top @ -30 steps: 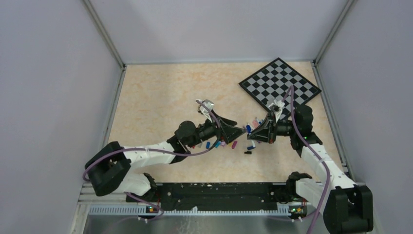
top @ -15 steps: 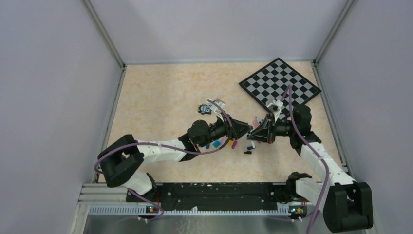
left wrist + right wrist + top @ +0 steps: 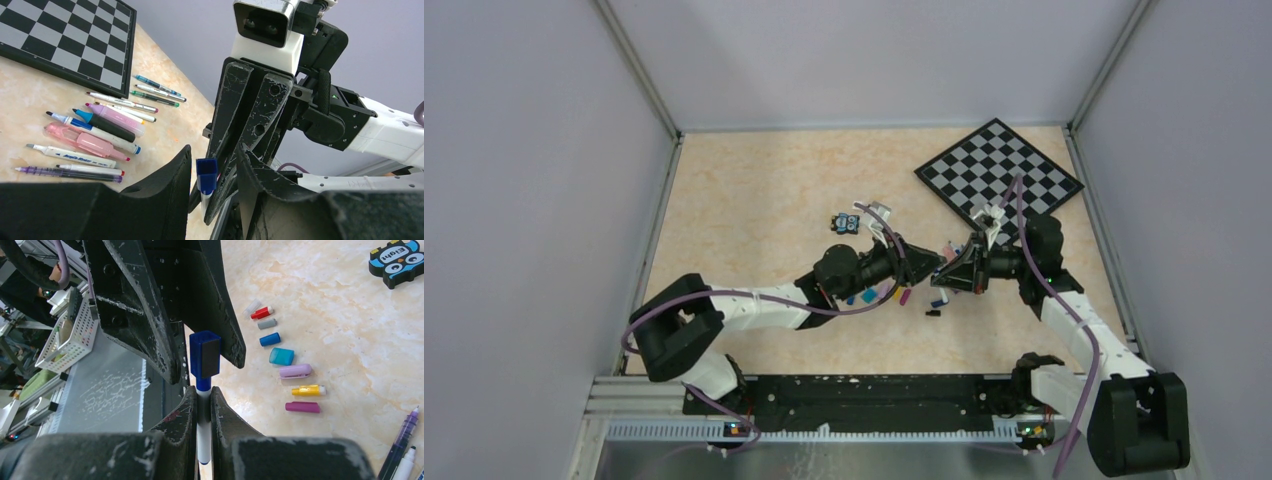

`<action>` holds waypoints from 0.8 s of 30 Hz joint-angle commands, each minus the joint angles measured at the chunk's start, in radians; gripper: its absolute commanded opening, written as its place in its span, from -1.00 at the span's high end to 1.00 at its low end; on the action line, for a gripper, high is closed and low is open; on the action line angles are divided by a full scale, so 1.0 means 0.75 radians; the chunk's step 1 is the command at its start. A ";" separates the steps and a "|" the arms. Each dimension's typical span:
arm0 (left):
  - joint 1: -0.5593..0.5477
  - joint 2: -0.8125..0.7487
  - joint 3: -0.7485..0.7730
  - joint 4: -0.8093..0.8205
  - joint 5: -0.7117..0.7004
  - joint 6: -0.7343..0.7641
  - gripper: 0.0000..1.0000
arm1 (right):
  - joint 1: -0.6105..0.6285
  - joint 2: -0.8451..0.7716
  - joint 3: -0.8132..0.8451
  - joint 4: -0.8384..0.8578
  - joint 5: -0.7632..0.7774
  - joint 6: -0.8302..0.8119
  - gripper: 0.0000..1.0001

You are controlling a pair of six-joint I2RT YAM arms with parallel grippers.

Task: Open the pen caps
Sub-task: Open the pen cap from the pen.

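My right gripper (image 3: 202, 390) is shut on a white-bodied pen (image 3: 203, 435) held clear of the table, its blue cap (image 3: 202, 355) pointing at the left arm. My left gripper (image 3: 215, 150) faces it tip to tip, its jaws half closed on either side of that blue cap (image 3: 206, 172). The cap sits close to one finger (image 3: 175, 170), and a gap shows at the other. Several loose pen caps lie in a row on the table, from red (image 3: 260, 313) to magenta (image 3: 302, 407). Uncapped pens (image 3: 90, 130) lie side by side by the chessboard.
The chessboard (image 3: 999, 175) lies at the back right, behind the right arm. A small owl toy block (image 3: 847, 222) sits just behind the left gripper. A purple pen (image 3: 400, 440) lies near the caps. Enclosure walls border the table.
The left arm has reached to the right until its gripper meets the right one, uncovering the toy block. Its jaws have narrowed from wide open round the blue cap. The right arm has not moved.
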 commanded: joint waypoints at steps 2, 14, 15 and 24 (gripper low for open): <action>-0.013 0.028 0.061 0.008 0.004 -0.011 0.18 | 0.018 0.004 0.069 0.038 0.004 -0.022 1.00; 0.009 -0.039 0.094 -0.016 -0.126 0.045 1.00 | 0.017 0.029 0.084 -0.043 -0.020 -0.099 1.00; 0.031 -0.061 0.098 -0.036 -0.177 0.051 1.00 | 0.016 0.035 0.092 -0.075 -0.026 -0.129 1.00; 0.308 -0.240 0.225 -0.122 -0.390 0.061 1.00 | 0.019 0.069 0.086 -0.126 -0.069 -0.168 1.00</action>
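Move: Between the left hand's open fingers is the blue cap of the pen, about 1 cm below the hand and 1 cm to its right. From the right hand, which already grips the white barrel, the cap is some 3 cm ahead, 1 cm left and 4 cm up. On the table roughly 19 cm below the left hand, the magenta cap lies 4 cm left and 3 cm back, a loose blue cap 2 cm right and 4 cm back, and the uncapped pens about 6 cm right and 3 cm ahead. Sinking about 1 cm around the blue cap, the left hand closes its fingers on it, then pulls away from the right hand, forward with left and up, some 8 cm in all and speeding up at the end, turning about 10 degrees counter-clockwise. The right hand keeps its pinch on the barrel and is tugged along firmly, a good centimetre forward and up. ##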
